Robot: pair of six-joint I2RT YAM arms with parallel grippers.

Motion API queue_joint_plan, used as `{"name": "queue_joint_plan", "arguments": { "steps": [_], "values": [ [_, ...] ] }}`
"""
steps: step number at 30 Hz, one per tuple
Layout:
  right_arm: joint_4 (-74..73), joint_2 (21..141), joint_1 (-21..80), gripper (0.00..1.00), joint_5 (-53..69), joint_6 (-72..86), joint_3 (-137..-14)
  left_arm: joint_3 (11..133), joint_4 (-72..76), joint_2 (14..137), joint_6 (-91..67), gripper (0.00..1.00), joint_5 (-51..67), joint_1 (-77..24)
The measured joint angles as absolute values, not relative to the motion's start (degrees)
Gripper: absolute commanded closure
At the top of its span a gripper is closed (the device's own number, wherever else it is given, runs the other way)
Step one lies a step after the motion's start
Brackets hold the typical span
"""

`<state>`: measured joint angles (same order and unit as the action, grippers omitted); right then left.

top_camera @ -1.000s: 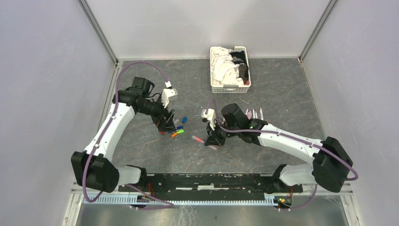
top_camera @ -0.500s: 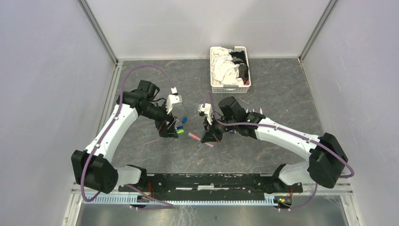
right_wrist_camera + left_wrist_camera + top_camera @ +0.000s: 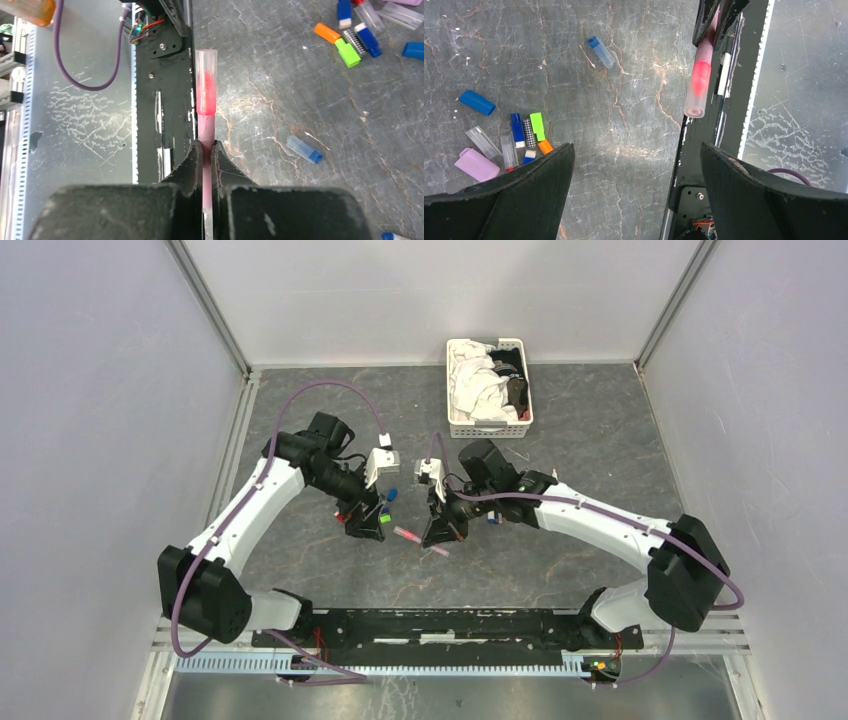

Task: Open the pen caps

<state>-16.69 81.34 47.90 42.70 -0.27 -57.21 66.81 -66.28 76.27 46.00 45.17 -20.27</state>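
My right gripper (image 3: pixel 206 147) is shut on a pink-red pen (image 3: pixel 206 102), whose clear cap (image 3: pixel 206 62) sticks out beyond the fingertips. In the top view this pen (image 3: pixel 407 534) points left from the right gripper (image 3: pixel 437 530) toward my left gripper (image 3: pixel 368 525). The left gripper (image 3: pixel 636 147) is wide open with nothing between its fingers. It faces the capped end of the pen (image 3: pixel 698 82), a short way off. Several loose pen caps (image 3: pixel 519 137), blue, green, orange, lilac and clear, lie in a cluster on the table. One clear cap with a blue end (image 3: pixel 601 51) lies apart.
A white slatted basket (image 3: pixel 488 425) of cloths stands at the back of the grey mottled table. The black rail (image 3: pixel 450 625) with both arm bases runs along the near edge. Grey walls close in the left and right sides.
Both arms have swung toward each other. The right gripper carried the pink-red pen leftward, and the open left gripper moved right, over the caps and closer to the pen.
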Motion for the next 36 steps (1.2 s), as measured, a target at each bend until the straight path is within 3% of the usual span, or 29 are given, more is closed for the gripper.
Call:
{"name": "queue_joint_plan", "arguments": {
  "steps": [18, 26, 32, 36],
  "values": [
    [-12.34, 86.67, 47.37, 1.00, 55.96, 4.58, -60.05, 66.92, -70.17, 75.22, 54.35, 0.13, 51.83, -21.74],
    [-10.35, 89.67, 46.65, 1.00, 58.50, 6.94, -62.39, 66.92, -70.22, 74.56, 55.92, 0.29, 54.52, -21.91],
    [-9.02, 90.61, 45.23, 1.00, 59.79, 9.43, -62.54, 66.89, -70.39, 74.54, 56.51, 0.51, 54.54, -22.35],
    [-7.84, 91.85, 44.75, 1.00, 60.49, 11.18, -63.13, 66.89, -70.41, 74.50, 56.95, 0.58, 54.54, -22.39]
  ]
}}
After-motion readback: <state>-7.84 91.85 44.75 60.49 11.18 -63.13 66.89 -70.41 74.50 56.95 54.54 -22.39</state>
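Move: The pink pen's cap lies about 7 cm to the left hand's right, 2 cm back and roughly level in height. From the right hand, which already grips the pen, the cap is about 4 cm left, 2 cm forward and slightly lower. On the table some 12 cm below the left hand, the green cap is 2 cm right and 1 cm ahead, and the blue cap 3 cm right and 6 cm ahead. Right hand carries the pen left and up; left hand backs about 3 cm, rightward and up, half-closing around the cap. ##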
